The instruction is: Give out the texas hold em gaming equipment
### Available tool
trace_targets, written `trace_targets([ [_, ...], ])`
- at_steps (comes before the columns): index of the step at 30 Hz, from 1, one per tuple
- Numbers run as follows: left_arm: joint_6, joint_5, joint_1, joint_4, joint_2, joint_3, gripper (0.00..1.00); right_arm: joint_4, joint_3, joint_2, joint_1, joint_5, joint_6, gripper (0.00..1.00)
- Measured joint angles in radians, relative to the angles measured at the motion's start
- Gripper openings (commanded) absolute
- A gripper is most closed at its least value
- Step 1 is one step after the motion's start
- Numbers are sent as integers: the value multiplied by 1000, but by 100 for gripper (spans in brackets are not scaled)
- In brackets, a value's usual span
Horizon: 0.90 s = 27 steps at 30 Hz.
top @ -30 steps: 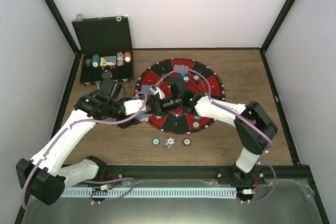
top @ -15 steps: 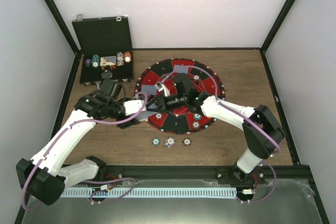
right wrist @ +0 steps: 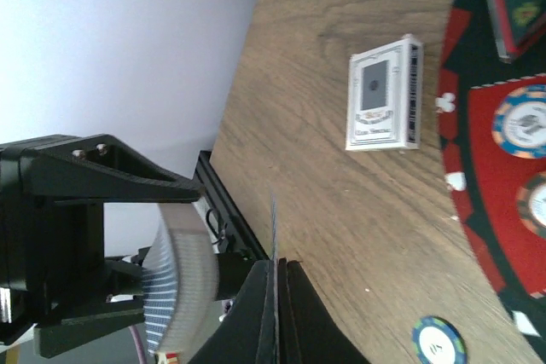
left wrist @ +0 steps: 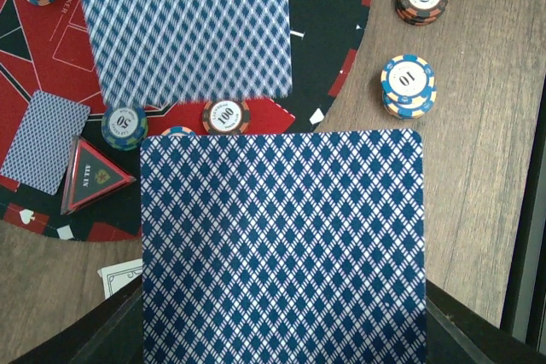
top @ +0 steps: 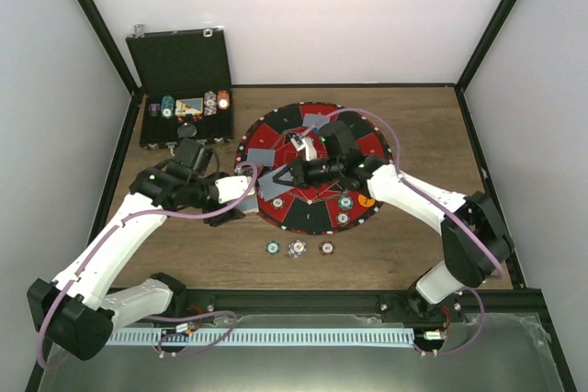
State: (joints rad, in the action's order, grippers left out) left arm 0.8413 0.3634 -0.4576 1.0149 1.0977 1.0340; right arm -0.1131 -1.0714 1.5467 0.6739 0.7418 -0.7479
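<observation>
My left gripper is shut on a deck of blue diamond-backed playing cards, held over the near-left edge of the round red-and-black mat. My right gripper is shut on a single card, seen edge-on, and that card hangs blurred just beyond the deck. Another card lies face down on the mat beside a triangular all-in marker. Striped chips sit on the mat. Three chips lie on the wood in front of it.
An open black case with chips stands at the back left. A white card box lies on the wood by the mat's edge. More cards lie at the mat's far side, and an orange disc at its near right.
The right gripper has shut on the top card of the deck and drawn it to the right, away from the left gripper. The left arm has held still.
</observation>
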Motion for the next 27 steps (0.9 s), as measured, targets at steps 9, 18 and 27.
trace_targets([
  [9, 1, 0, 0, -2, -3, 0, 9, -85, 91, -67, -189, -9, 81, 1],
  [18, 1, 1, 0, -1, -3, 0, 9, -172, 167, 25, -332, -115, 216, 1],
  [27, 1, 0, 0, 4, -2, 5, 9, -180, 192, 140, -331, -175, 264, 13],
])
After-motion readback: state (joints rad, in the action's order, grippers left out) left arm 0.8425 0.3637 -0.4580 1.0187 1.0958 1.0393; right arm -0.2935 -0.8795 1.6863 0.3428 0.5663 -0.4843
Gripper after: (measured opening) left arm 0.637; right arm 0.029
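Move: The card in the right fingers is bound for the near-right part of the mat, a spot about 12 cm to that hand's right, 5 cm ahead and 20 cm below. A green-and-blue chip stack lies 5 cm to the right of the spot; another chip stack lies 4 cm right and 7 cm nearer. The orange button is 11 cm right of the spot. From the left hand, which holds the deck, the spot is some 26 cm right, 9 cm ahead, 18 cm below. Rightward and slightly forward at first, away from the left hand's deck, the right hand carries its pinched card across the mat, then sinks steeply, about 15 cm across and 16 cm down in all. The wrist tips the fingers steeper on the way and swings clockwise; the fingers stay shut and the descent is slowing as the card's free end comes down to the mat beside the green-and-blue chips. ##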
